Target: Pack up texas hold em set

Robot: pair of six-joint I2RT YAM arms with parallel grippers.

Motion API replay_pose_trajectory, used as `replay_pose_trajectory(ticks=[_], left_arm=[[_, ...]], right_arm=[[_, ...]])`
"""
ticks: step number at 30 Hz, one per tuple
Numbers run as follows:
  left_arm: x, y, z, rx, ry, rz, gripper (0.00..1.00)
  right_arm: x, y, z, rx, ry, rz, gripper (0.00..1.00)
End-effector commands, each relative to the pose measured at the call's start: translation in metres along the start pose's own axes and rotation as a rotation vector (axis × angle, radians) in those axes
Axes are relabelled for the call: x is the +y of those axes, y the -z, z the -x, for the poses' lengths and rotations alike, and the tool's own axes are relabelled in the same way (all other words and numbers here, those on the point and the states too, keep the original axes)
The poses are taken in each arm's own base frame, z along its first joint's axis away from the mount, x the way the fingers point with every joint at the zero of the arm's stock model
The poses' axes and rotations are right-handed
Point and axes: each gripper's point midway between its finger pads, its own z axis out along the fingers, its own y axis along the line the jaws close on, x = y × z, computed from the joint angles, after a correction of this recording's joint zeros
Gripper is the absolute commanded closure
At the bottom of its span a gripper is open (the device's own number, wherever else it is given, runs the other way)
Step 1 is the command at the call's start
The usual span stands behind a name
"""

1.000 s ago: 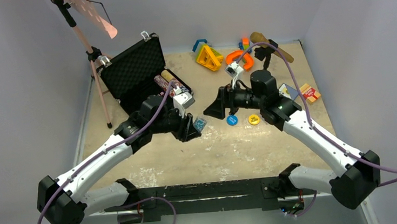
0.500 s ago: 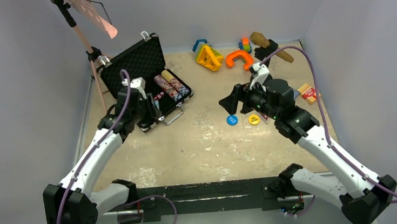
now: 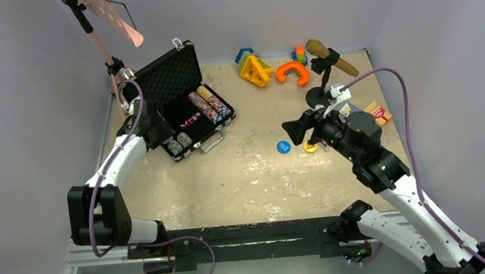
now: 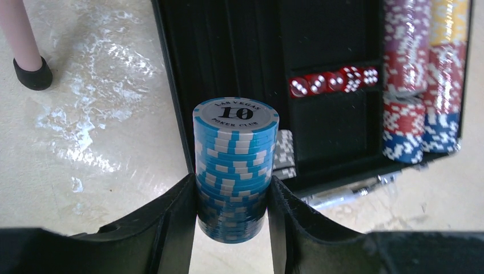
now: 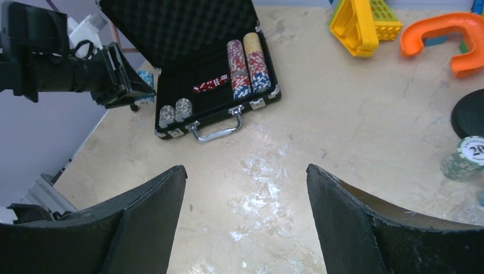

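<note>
The black briefcase [image 3: 165, 74] lies open at the back left, with chip stacks [image 3: 210, 104], red dice [image 4: 334, 81] and grey chips [image 3: 179, 142] in its tray. My left gripper [image 3: 155, 126] is at the case's left edge, shut on a blue chip stack [image 4: 235, 165] marked 10, held over the table beside the case wall [image 4: 228, 45]. My right gripper [image 3: 295, 129] is open and empty above mid-table [image 5: 245, 177]. A blue disc [image 3: 283, 147] and a yellow disc [image 3: 309, 147] lie below it. A green chip stack [image 5: 465, 160] stands at the right. Card decks [image 3: 377, 112] lie far right.
Yellow [image 3: 255, 69] and orange [image 3: 292, 73] plastic toys lie at the back. A brown microphone on a black stand [image 3: 323, 60] is behind my right arm. A pink stand [image 3: 111, 62] rises left of the case. Walls close in on the table's sides.
My left arm swung from mid-table over the case to its left edge, still holding the blue chip stack. My right arm drew back to the right, gripper still open.
</note>
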Motion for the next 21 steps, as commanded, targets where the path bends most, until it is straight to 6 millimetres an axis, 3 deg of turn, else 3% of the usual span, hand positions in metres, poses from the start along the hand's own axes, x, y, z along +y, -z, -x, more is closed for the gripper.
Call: replay_pose_trajectory(ticks=[1,9,16,21], left_arm=[[-0.014,-0.007,0.052,-0.148,0.130,-0.004,1.00],[-0.013,-0.043,0.052,-0.102,0.092,0.042,1.00],[-0.007,-0.057,0.059,-0.109,0.070,0.062,1.00],[-0.007,-0.069,0.050,-0.062,0.063,0.061,1.00]], right_arm=[[-0.009,0.014,0.017,-0.086,0.048,-0.046,0.19],[-0.015,0.025,0.021,-0.137,0.053,-0.076,0.18],[-0.016,0.019,0.016,-0.117,0.054,-0.071,0.18],[-0.016,0.016,0.014,-0.109,0.048,-0.069,0.18]])
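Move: The left hand holds the blue chip stack; the empty length of the case's left chip slot lies about 10 cm ahead of it, 4 cm to its left and 9 cm below. The near left grey stack is roughly 4 cm ahead and 1 cm left, the right grey stack 6 cm ahead and 3 cm right, the red dice some 13 cm ahead and 5 cm right. From the empty right hand, that slot is about 20 cm ahead, 43 cm left and 27 cm lower. The left hand keeps its grip on the blue chip stack and carries it forward, down and a little left, about 5 cm out and 4 cm lower, over the case's left side towards the empty slot beyond the grey stacks, turning some 5 degrees counter-clockwise and slowing near the end. The right hand, empty and still wide open, draws about 2.5 cm to the right, away from the case, rising slightly before sinking most of the way back. ##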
